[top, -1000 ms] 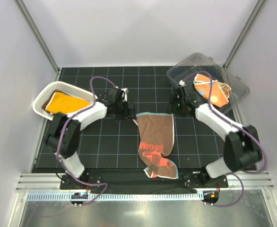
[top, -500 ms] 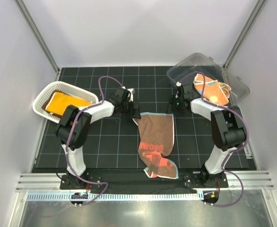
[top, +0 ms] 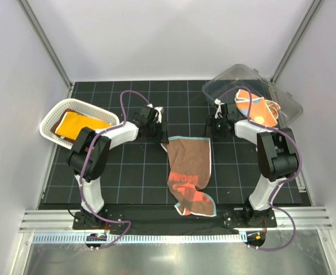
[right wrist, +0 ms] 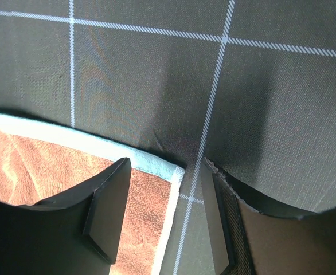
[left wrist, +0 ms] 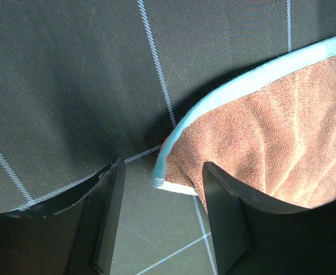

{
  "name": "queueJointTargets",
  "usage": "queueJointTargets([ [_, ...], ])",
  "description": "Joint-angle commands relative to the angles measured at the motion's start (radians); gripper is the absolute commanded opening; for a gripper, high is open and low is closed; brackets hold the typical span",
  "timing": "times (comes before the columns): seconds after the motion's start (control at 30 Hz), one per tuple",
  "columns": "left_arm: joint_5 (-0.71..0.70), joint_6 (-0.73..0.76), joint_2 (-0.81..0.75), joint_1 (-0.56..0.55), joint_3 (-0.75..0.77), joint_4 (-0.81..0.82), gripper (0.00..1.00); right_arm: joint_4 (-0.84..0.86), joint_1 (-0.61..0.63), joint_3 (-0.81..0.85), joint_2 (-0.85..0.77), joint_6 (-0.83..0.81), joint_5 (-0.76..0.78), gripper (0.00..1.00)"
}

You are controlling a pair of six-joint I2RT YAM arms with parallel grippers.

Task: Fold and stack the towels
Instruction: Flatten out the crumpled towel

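Note:
A brown towel (top: 189,159) with a pale blue edge and red lettering lies spread on the black grid mat, its near end crumpled. My left gripper (top: 160,135) is at the towel's far left corner. In the left wrist view the towel corner (left wrist: 169,166) lies between the open left gripper (left wrist: 163,220) fingers, one finger (left wrist: 224,217) over the cloth. My right gripper (top: 211,134) is at the far right corner. In the right wrist view the towel corner (right wrist: 167,169) sits between the open right gripper (right wrist: 161,216) fingers, one finger (right wrist: 108,209) over the cloth.
A white mesh basket (top: 49,119) at the left holds an orange towel (top: 79,123). A clear plastic bin (top: 237,77) at the back right holds orange and blue spotted towels (top: 255,107). Metal frame posts stand at the back corners.
The left gripper has shifted right onto the towel's far left corner. The right arm's elbow has swung back, and its gripper has settled at the far right corner. The towel has not moved.

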Motion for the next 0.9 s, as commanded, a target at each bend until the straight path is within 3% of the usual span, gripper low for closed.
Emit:
queueJointTargets([
  [0.0, 0.023, 0.034, -0.02, 0.001, 0.038, 0.004, 0.6, 0.007, -0.018, 0.004, 0.021, -0.045, -0.095, 0.58],
  [0.2, 0.044, 0.054, -0.016, 0.003, 0.055, -0.005, 0.61, -0.015, -0.042, -0.005, 0.057, -0.055, -0.237, 0.56],
  [0.6, 0.078, 0.05, -0.001, 0.003, 0.087, -0.029, 0.57, -0.055, -0.042, -0.019, 0.028, -0.065, -0.231, 0.45],
  [0.7, 0.02, 0.054, 0.001, 0.003, 0.096, -0.09, 0.57, -0.09, -0.041, -0.016, 0.018, -0.047, -0.178, 0.41],
  [0.87, -0.089, 0.062, -0.028, 0.006, 0.079, -0.121, 0.65, -0.084, -0.035, -0.034, -0.021, -0.045, -0.173, 0.35],
])
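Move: The towel's top right corner lies almost under the right hand point, about 1 cm lower and between the open fingertips. Its top left corner sits likewise within the left gripper, about 1 cm to the right and 1 cm below. The orange lettering is some 14 cm back and 7 cm left of the right hand, and the bunched bottom hem about 23 cm back and 5 cm left. The grey bin stands some 13 cm ahead and 15 cm right. Bring the right gripper low over the table, first left, then mainly back, about 2 cm in all, rolling its left side up roughly 10 degrees and turning slightly counter-clockwise; close its fingers partway around the top right corner, a finger nudging the corner inward. Lift the still-open left gripper about 2 cm while easing it right, then sink partway and swing back left over its corner. ##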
